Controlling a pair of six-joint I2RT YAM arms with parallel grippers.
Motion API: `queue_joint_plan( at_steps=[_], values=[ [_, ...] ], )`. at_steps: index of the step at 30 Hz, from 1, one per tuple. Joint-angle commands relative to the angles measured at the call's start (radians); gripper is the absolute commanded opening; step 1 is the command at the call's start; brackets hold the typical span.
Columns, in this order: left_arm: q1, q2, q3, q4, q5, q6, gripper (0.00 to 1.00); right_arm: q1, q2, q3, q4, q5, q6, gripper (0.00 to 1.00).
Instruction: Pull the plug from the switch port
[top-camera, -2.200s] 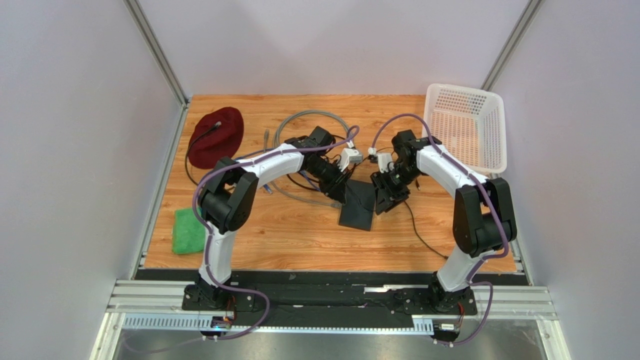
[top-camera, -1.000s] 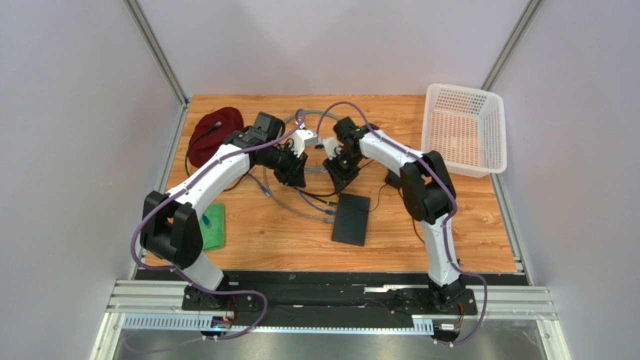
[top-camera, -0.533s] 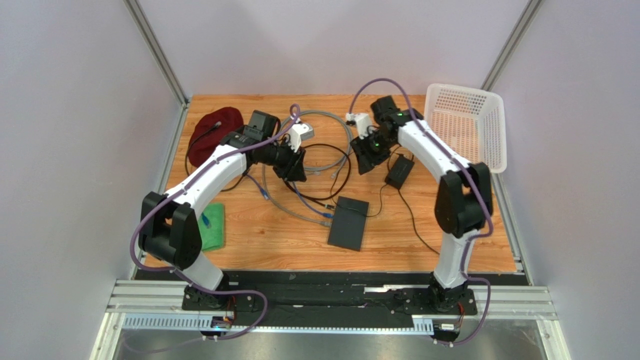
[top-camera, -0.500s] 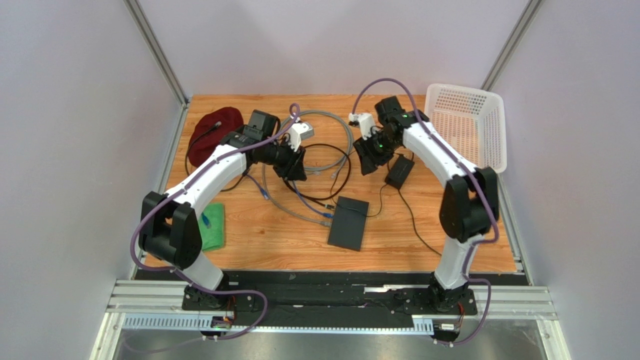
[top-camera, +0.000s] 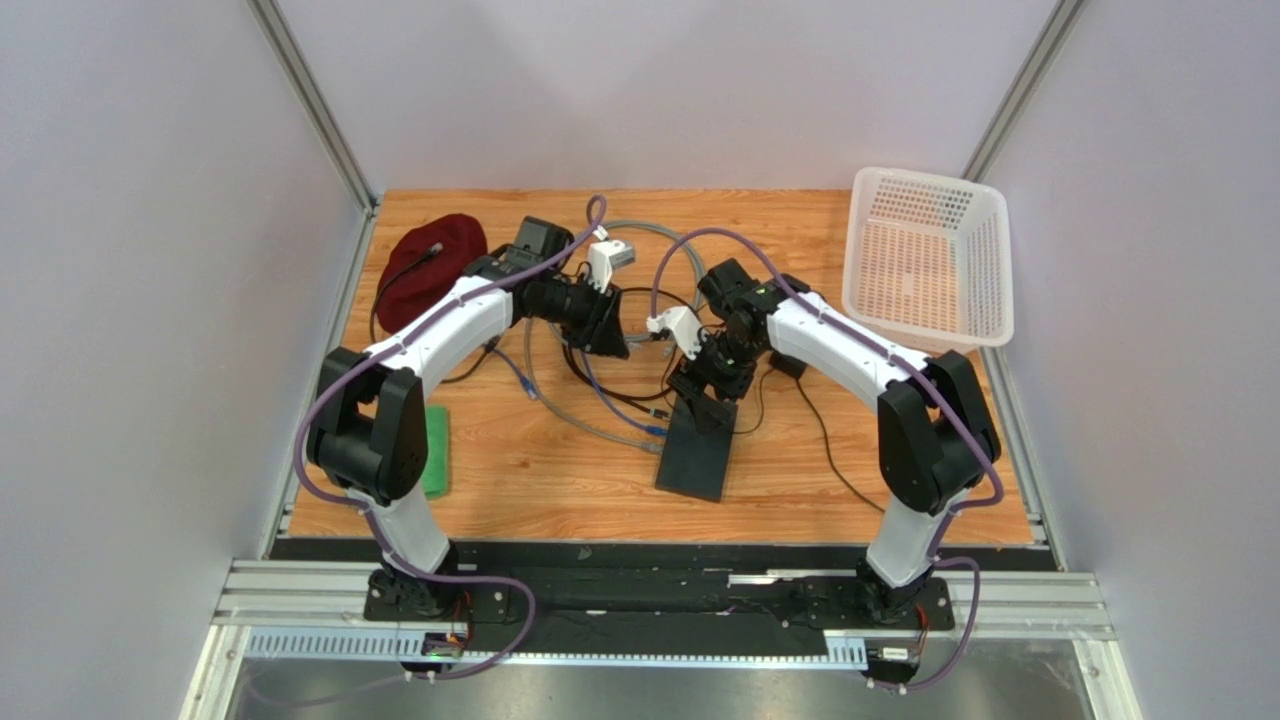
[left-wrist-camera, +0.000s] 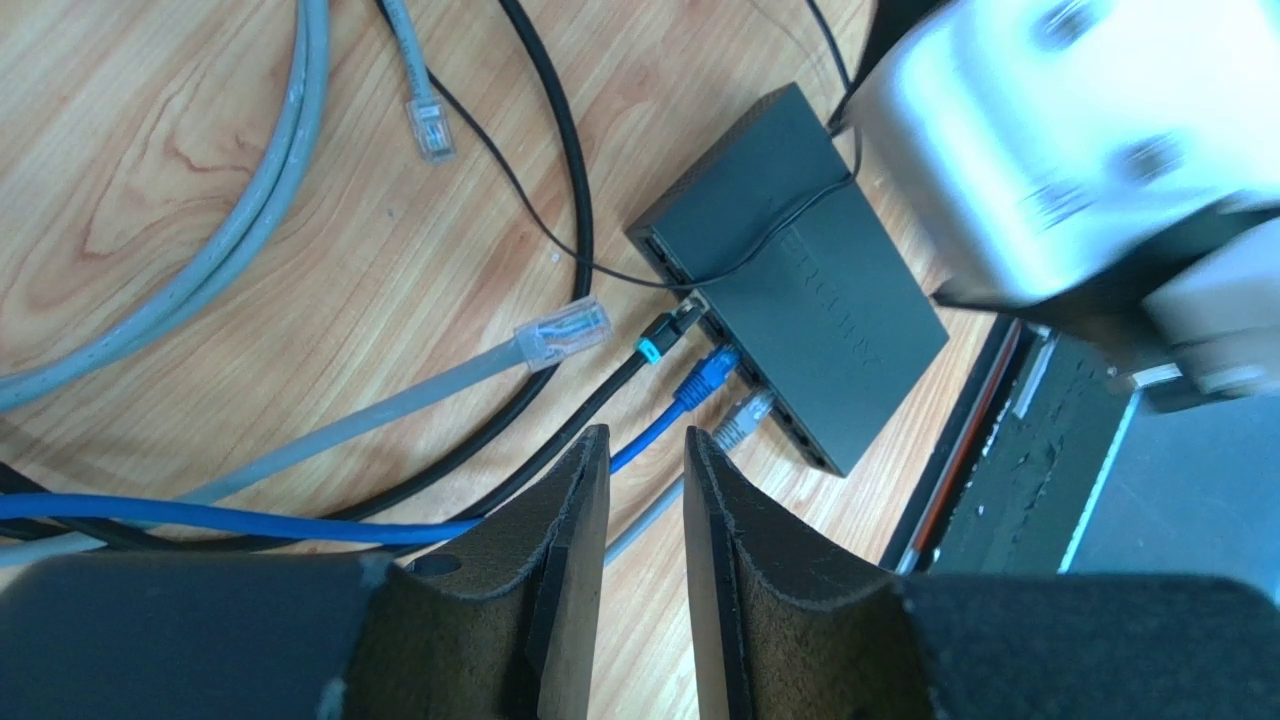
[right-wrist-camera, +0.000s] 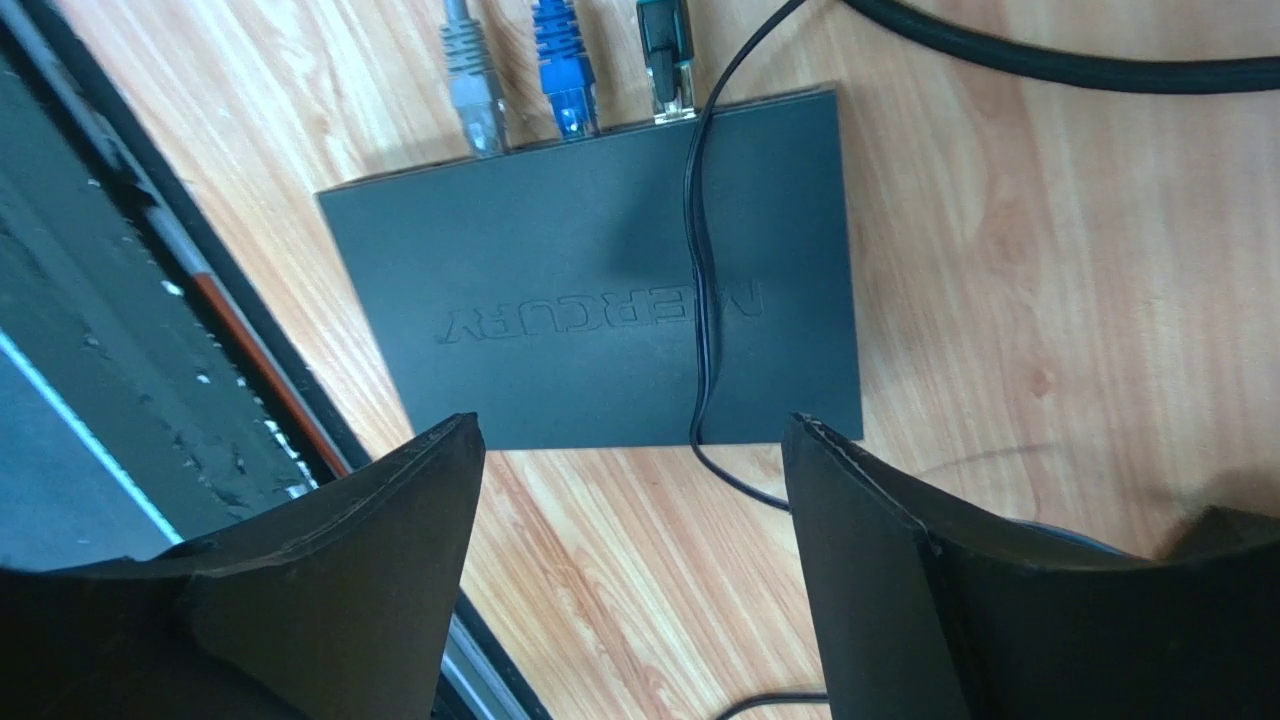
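The switch (top-camera: 699, 450), a flat black box, lies on the wood near the front edge. Three plugs sit in its sockets side by side: grey (right-wrist-camera: 473, 83), blue (right-wrist-camera: 564, 68) and black (right-wrist-camera: 666, 60). From the left wrist they appear as black (left-wrist-camera: 661, 333), blue (left-wrist-camera: 703, 375) and grey (left-wrist-camera: 744, 413) at the switch (left-wrist-camera: 796, 315). My right gripper (top-camera: 706, 375) hovers over the switch (right-wrist-camera: 601, 300), its jaws wide and empty (right-wrist-camera: 631, 432). My left gripper (top-camera: 609, 323) hangs above the cables, short of the plugs, with a narrow empty gap (left-wrist-camera: 646, 450).
A thin black cord (right-wrist-camera: 699, 270) lies across the switch. Loose grey cable ends (left-wrist-camera: 564, 330) and looped cables (top-camera: 661, 240) lie behind it. A white basket (top-camera: 932, 255) stands back right, a maroon cloth (top-camera: 431, 270) back left, a green cloth (top-camera: 433, 450) left.
My right arm swung from the back right down to the switch and its jaws spread wide. My left gripper shifted slightly right. The switch stayed put.
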Motion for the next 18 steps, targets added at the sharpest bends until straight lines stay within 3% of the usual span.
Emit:
queue_joint_plan(
  at_steps=[1, 13, 18],
  values=[
    [0.011, -0.03, 0.035, 0.053, 0.029, -0.05, 0.34, 0.037, 0.03, -0.02, 0.1, 0.068, -0.003, 0.76],
    [0.037, -0.095, 0.014, 0.036, -0.015, -0.036, 0.34, 0.039, 0.116, -0.017, 0.19, 0.199, 0.02, 0.55],
    [0.039, -0.076, 0.028, 0.036, -0.012, -0.036, 0.34, 0.039, 0.119, -0.037, 0.187, 0.248, -0.006, 0.33]
  ],
)
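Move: The right hand hangs open over the switch, whose middle lies about 7 cm below it, 2 cm back and 3 cm to its left. At that height, a thin black cord crosses the switch some 1 cm ahead and 2 cm left of the hand. The black plug sits 3 cm ahead and 8 cm left, and the blue one level and 9 cm left. From the left hand the blue plug is roughly 5 cm back, 6 cm right and 12 cm down. The right hand sinks about 5 cm onto the far end of the switch, where the thin cord crosses, coming forward some 3 cm as it drops, while its wrist tips about 10 degrees so the fingers point more nearly straight down and the wide gap closes to roughly half. The left hand draws up and slightly forward and left, about 3 cm away from the seated plugs, its fingers keeping their small opening and holding nothing. ##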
